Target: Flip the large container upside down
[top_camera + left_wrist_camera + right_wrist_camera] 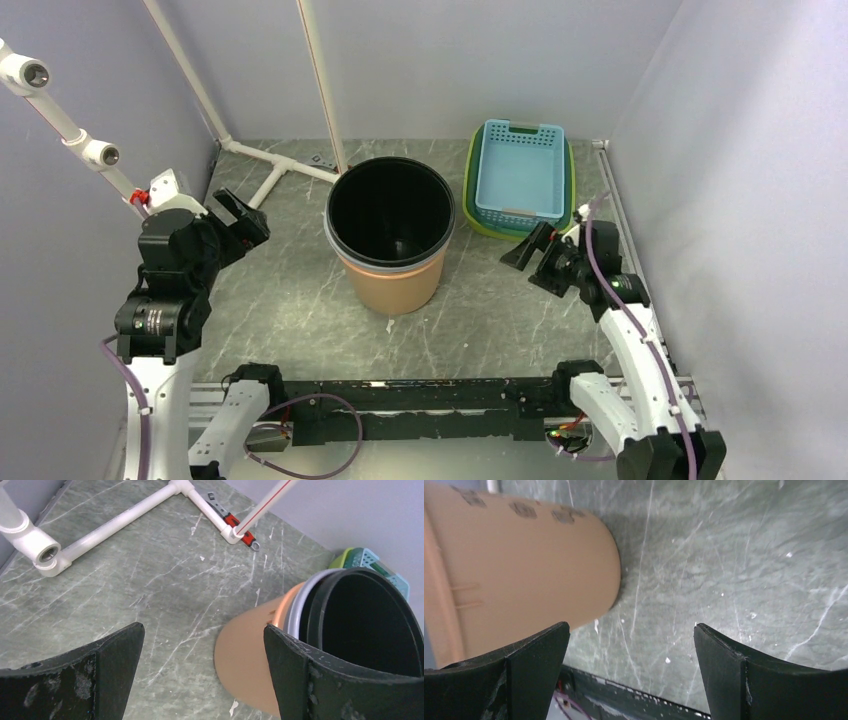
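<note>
The large container is a tan bucket with a grey rim and a black inside, standing upright with its mouth up in the middle of the table. Its tan wall also fills part of the left wrist view and the right wrist view. My left gripper hangs open to the left of it, apart from it, jaws wide. To the container's right my right gripper is open too, with only bare table between its jaws.
A light blue basket nested in a green one sits at the back right. White pipes run along the back left, with a red-handled wrench beside a pipe foot. A black rail crosses the near edge.
</note>
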`<state>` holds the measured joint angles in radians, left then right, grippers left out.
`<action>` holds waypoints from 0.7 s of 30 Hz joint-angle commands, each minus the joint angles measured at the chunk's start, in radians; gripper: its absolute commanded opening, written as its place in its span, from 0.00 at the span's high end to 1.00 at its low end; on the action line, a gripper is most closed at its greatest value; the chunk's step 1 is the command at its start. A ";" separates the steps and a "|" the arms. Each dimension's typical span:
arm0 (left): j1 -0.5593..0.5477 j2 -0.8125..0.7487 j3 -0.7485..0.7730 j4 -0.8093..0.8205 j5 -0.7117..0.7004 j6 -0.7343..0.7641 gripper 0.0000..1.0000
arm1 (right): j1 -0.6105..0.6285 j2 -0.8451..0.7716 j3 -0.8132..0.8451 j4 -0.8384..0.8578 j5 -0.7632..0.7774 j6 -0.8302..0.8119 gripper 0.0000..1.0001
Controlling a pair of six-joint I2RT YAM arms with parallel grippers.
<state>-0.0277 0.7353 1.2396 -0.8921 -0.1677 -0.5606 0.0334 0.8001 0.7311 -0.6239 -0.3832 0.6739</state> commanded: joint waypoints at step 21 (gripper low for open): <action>0.000 -0.011 0.140 -0.086 0.063 0.120 0.05 | 0.557 0.554 0.154 0.404 0.108 -0.002 0.00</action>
<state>-0.0277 0.7227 1.3457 -1.0088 -0.1020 -0.4583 0.5545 1.2697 0.7696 -0.3218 -0.2367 0.7498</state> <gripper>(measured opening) 0.950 0.994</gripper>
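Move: The large container's middle stands about 27 cm to my right hand's left, some 2 cm farther out and 3 cm lower. The blue basket in the green tub lies roughly 21 cm ahead of my right hand, 2 cm to its left and 13 cm below. The near corner of the white pipe frame is about 24 cm beyond the container and 13 cm left of it, at table level. From my left hand the container is some 26 cm right, 2 cm ahead and 18 cm lower. I swing my open right hand left about 13 cm and sink it 7 cm on the way, first drawing back some 3 cm, then reaching forward again, turning about 20 degrees counter-clockwise, until its leading finger comes up against the lower right side of the container. My left hand, also open, eases a couple of centimetres back and slightly up. ##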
